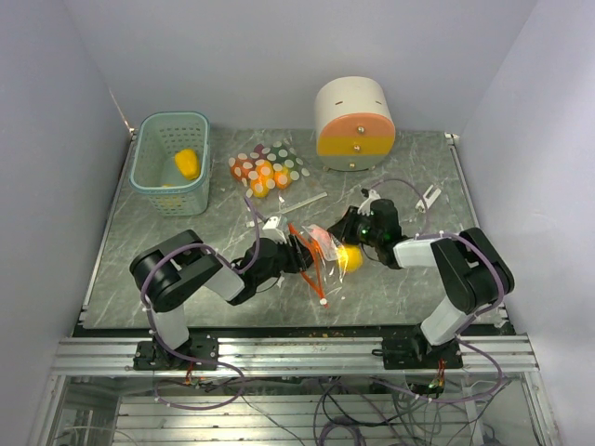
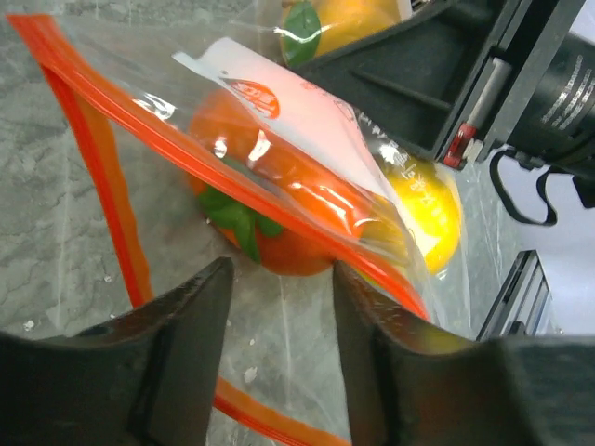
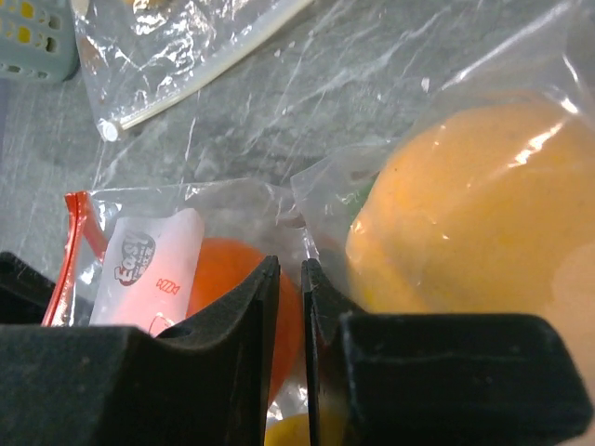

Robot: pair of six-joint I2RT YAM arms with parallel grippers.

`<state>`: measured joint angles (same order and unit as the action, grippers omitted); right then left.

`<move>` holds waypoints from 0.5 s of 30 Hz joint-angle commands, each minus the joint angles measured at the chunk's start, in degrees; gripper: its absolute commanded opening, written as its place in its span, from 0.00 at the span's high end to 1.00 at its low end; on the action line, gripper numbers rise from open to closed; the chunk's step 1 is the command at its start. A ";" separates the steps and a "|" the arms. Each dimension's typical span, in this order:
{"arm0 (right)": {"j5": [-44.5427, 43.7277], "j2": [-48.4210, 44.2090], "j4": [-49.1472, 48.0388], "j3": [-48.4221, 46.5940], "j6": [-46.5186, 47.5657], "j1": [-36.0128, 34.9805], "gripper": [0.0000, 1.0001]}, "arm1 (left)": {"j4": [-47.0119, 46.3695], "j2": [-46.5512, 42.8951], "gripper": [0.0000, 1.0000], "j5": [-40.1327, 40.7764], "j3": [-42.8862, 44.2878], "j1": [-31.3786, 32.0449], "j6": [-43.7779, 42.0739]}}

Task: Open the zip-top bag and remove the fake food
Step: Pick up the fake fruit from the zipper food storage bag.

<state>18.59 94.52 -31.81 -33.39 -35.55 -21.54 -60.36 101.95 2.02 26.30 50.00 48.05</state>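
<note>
The clear zip-top bag (image 1: 321,249) with an orange zip strip (image 2: 102,177) lies mid-table between my two grippers. Inside it is fake food: an orange fruit (image 2: 279,209) with green leaves, a yellow one (image 2: 429,218) and a larger yellow-orange one (image 3: 474,204). My left gripper (image 2: 279,279) is open just inside the bag's mouth, over the clear film, a little short of the orange fruit. My right gripper (image 3: 290,265) is shut on a fold of the bag's film, between the orange fruit (image 3: 223,269) and the yellow-orange one. In the top view the grippers (image 1: 302,253) (image 1: 350,236) face each other across the bag.
A teal basket (image 1: 169,186) at the back left holds a yellow piece (image 1: 187,163). A second clear bag of fake fruit (image 1: 268,169) lies behind the work spot. The cream-and-orange round container (image 1: 355,123) stands at the back. A small white part (image 1: 429,197) lies at the right.
</note>
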 commanded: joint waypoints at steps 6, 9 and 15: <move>0.47 1.52 -2.40 3.76 -0.98 -1.12 0.83 | -4.37 1.02 0.12 1.26 0.23 0.33 -1.18; 0.95 1.71 -2.92 4.08 -1.29 -1.76 0.83 | -4.66 1.49 0.04 0.94 0.66 0.36 -1.45; 1.54 2.29 -4.43 5.17 -1.77 -3.50 0.83 | -3.78 2.09 0.02 2.44 0.89 0.45 -1.64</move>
<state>19.57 95.55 -35.59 -29.74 -36.73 -23.75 -61.98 103.18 2.55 26.30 50.04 47.55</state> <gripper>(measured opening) 0.171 0.974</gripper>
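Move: The orange-red fruit, inside the bag with its leafy end to the open mouth, lies about 3 cm ahead of the left hand and 3 cm to its right, a touch lower; from the right hand it is some 4 cm back and 3 cm left, about 2 cm lower. The yellow fruit sits roughly 10 cm right of the left hand and 1 cm back. The peach lies about 2 cm ahead of the right hand and 4 cm to its right. The orange-red fruit is worked towards the bag's mouth from behind: the right hand, fingers still nearly shut, presses back and down on the bag's closed side, about 2.5 cm back, 1.5 cm down and slightly left. Meanwhile the left hand stays in place at the mouth, pointing forward-right, and spreads its half-open fingers almost fully before the fruit. ##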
